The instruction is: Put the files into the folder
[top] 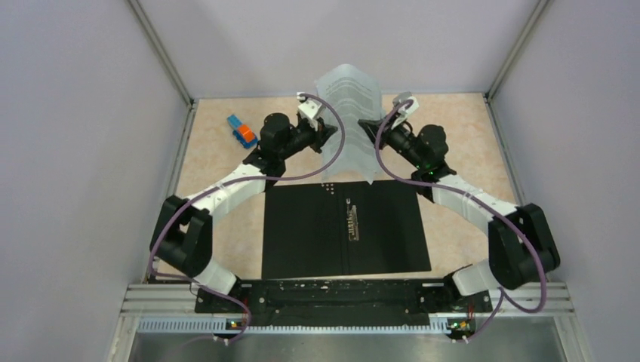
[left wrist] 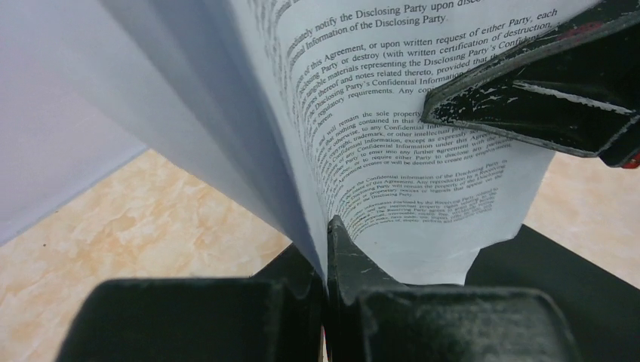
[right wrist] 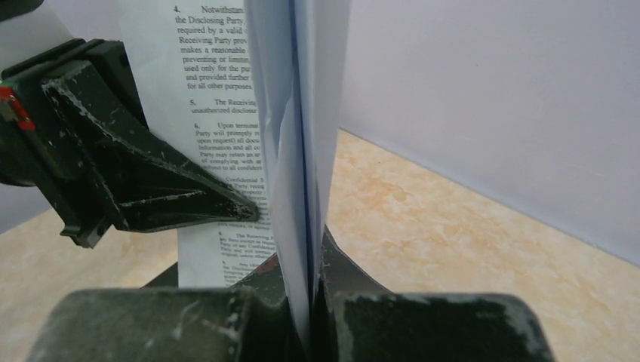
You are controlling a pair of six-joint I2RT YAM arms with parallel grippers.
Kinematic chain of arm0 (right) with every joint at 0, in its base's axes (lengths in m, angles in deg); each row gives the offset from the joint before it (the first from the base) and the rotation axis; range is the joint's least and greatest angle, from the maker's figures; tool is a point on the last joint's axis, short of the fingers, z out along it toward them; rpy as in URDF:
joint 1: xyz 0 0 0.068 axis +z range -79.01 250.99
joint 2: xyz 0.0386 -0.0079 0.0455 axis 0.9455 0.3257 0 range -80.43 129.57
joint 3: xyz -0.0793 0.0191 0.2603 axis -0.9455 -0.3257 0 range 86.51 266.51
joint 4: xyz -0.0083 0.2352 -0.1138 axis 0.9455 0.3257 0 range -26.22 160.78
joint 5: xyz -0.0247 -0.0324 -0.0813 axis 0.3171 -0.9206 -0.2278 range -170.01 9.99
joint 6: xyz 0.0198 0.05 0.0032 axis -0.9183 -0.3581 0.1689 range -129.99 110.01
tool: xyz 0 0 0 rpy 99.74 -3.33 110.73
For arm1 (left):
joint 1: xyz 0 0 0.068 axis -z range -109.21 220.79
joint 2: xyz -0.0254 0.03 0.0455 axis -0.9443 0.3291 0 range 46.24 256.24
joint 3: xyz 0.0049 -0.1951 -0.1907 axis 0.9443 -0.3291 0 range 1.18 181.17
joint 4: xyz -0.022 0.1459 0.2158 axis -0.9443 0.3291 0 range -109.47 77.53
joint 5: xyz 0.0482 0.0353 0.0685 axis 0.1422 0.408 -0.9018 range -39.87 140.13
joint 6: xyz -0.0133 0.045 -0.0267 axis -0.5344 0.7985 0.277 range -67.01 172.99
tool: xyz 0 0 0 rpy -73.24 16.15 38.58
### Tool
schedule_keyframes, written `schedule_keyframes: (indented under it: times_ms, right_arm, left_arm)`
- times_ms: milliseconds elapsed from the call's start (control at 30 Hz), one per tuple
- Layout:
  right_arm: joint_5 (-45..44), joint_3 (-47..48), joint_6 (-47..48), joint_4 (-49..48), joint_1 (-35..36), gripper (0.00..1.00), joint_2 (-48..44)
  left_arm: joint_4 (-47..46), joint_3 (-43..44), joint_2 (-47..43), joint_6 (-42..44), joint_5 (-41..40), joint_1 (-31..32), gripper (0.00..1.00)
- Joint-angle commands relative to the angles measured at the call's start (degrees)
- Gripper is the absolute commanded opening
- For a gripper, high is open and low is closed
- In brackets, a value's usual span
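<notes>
The files, white sheets printed with black text, are held upright above the far edge of the folder. My left gripper is shut on their left edge and my right gripper is shut on their right edge. In the left wrist view the files curve up out of my shut left gripper; the right arm's fingers show at upper right. In the right wrist view the files stand edge-on in my shut right gripper. The folder lies open and flat, black inside up, with its spine clip in the middle.
A small blue-and-orange toy block lies at the far left of the beige tabletop. Grey walls enclose the table on three sides. Both arm bases stand at the near edge on a metal rail.
</notes>
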Motion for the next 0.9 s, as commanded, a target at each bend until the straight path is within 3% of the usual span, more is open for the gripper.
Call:
schedule_keyframes:
  times_ms: [0,100,267,433,867]
  right_arm:
    - [2.59,6.59,-0.96,-7.95,-2.04,0.0,6.44]
    - [7.38,8.5,-5.37,-13.6,-5.57,0.01,11.96]
    - [14.03,10.46,-11.54,-22.12,-9.12,0.15,19.87]
    - [17.93,13.87,-14.97,-25.87,-10.4,0.19,26.23]
    - [21.82,15.76,-17.01,-25.43,-10.81,0.39,29.54]
  left_arm:
    - [-8.87,4.41,5.12,3.53,-3.95,-0.54,0.0]
    - [-12.28,4.9,8.71,4.33,-4.15,-1.62,0.0]
    - [-17.84,5.35,14.14,2.13,-1.58,-4.21,0.03]
    - [-20.9,5.86,17.55,0.89,0.86,-5.99,0.09]
    - [-18.77,5.57,17.3,-0.99,4.79,-7.36,0.47]
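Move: The files hang upright between the shut fingers of both hands. The middle of the bare table beyond the open folder lies about 10 cm ahead of the left hand, 3 cm to its right and 26 cm below. The folder's middle is roughly 20 cm back and 4 cm right, the toy 11 cm ahead and 33 cm left. From the right hand, that bare spot is some 11 cm ahead, 4 cm left and 28 cm below. Both hands carry the files some 9 cm forward and 6 down towards bare table, then open their fingers. ##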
